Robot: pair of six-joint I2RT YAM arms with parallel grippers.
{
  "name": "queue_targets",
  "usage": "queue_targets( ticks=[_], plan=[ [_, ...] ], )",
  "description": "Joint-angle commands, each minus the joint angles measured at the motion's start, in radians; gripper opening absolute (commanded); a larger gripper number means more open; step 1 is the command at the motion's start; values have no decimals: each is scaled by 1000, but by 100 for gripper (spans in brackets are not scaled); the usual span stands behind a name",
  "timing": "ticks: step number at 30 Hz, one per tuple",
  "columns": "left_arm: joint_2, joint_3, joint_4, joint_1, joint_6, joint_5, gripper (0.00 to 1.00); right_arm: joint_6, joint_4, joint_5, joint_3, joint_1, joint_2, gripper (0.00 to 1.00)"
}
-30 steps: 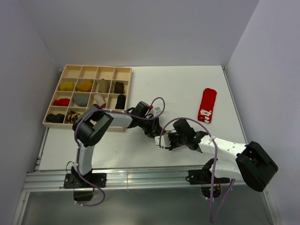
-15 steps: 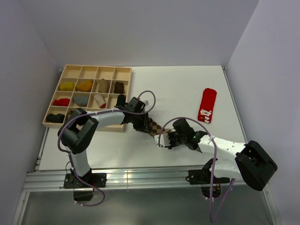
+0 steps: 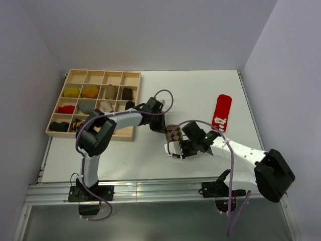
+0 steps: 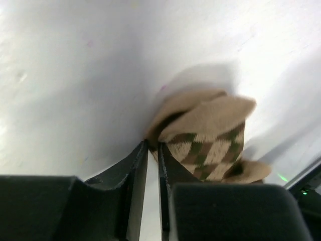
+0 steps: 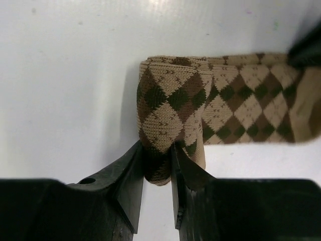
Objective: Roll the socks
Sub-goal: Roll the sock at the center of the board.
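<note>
The brown-and-tan argyle sock [image 3: 173, 133] lies on the white table between my two grippers. One end is wound into a roll [image 5: 168, 98], and the rest stretches flat to the right [image 5: 251, 103] in the right wrist view. My right gripper [image 5: 158, 153] [image 3: 177, 146] is shut on the lower part of that roll. My left gripper [image 4: 153, 145] [image 3: 163, 126] pinches the folded tan edge of the same sock [image 4: 210, 133], its jaws almost together. The red sock with white marks [image 3: 221, 113] lies flat at the right, away from both arms.
A wooden compartment tray [image 3: 103, 71] stands at the back left. It holds small bundles: yellow [image 3: 71, 92], orange [image 3: 91, 92], red [image 3: 65, 109], grey [image 3: 86, 107] and dark ones. The left arm's elbow hangs over the middle of the tray's near edge.
The argyle sock is shorter between the grippers than half a second ago. My right gripper has stayed nearly in place. The left arm's elbow has swung right.
</note>
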Motion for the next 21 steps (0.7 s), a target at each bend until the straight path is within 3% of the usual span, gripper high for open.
queue_targets(
  ticks=[1, 6, 11, 14, 18, 21],
  plan=[
    [100, 21, -18, 4, 45, -14, 20, -9, -226, -69, 116, 8, 117, 31],
    [161, 58, 13, 1, 24, 54, 16, 43, -294, -107, 222, -15, 340, 29],
    [122, 19, 51, 4, -4, 51, 16, 52, -390, -201, 341, -84, 542, 29],
    [77, -11, 88, 12, -24, 42, 21, 25, -528, -268, 451, -149, 674, 29],
    [-27, -69, 157, 16, -37, 16, 38, -24, -736, -357, 604, -254, 835, 28],
    [-94, -150, 248, 32, -54, 16, 43, -26, -800, -388, 675, -310, 907, 28]
  ],
)
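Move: The right fingers already hold the argyle sock's folded near end. Its flat part starts just ahead of them, centred some 6 cm ahead and 2 cm left, and its far end lies about 12 cm ahead and 4 cm left. The red sock is roughly 20 cm ahead and 20 cm right. The left fingertips are at the far end's left edge, that end's middle some 4 cm right and 1 cm ahead; the rolled black sock is about 17 cm left and 11 cm ahead of them. Keeping its pinch on the folded near end, the right hand swings over forward by some 50 degrees, so its fingertips come to point back under it; the pinch point sinks 1–2 cm and otherwise hardly shifts. At the far end, the left hand slides about 3.5 cm right and slightly forward along the edge, then eases back left, rises 1 cm and opens its fingers around the cuff. ##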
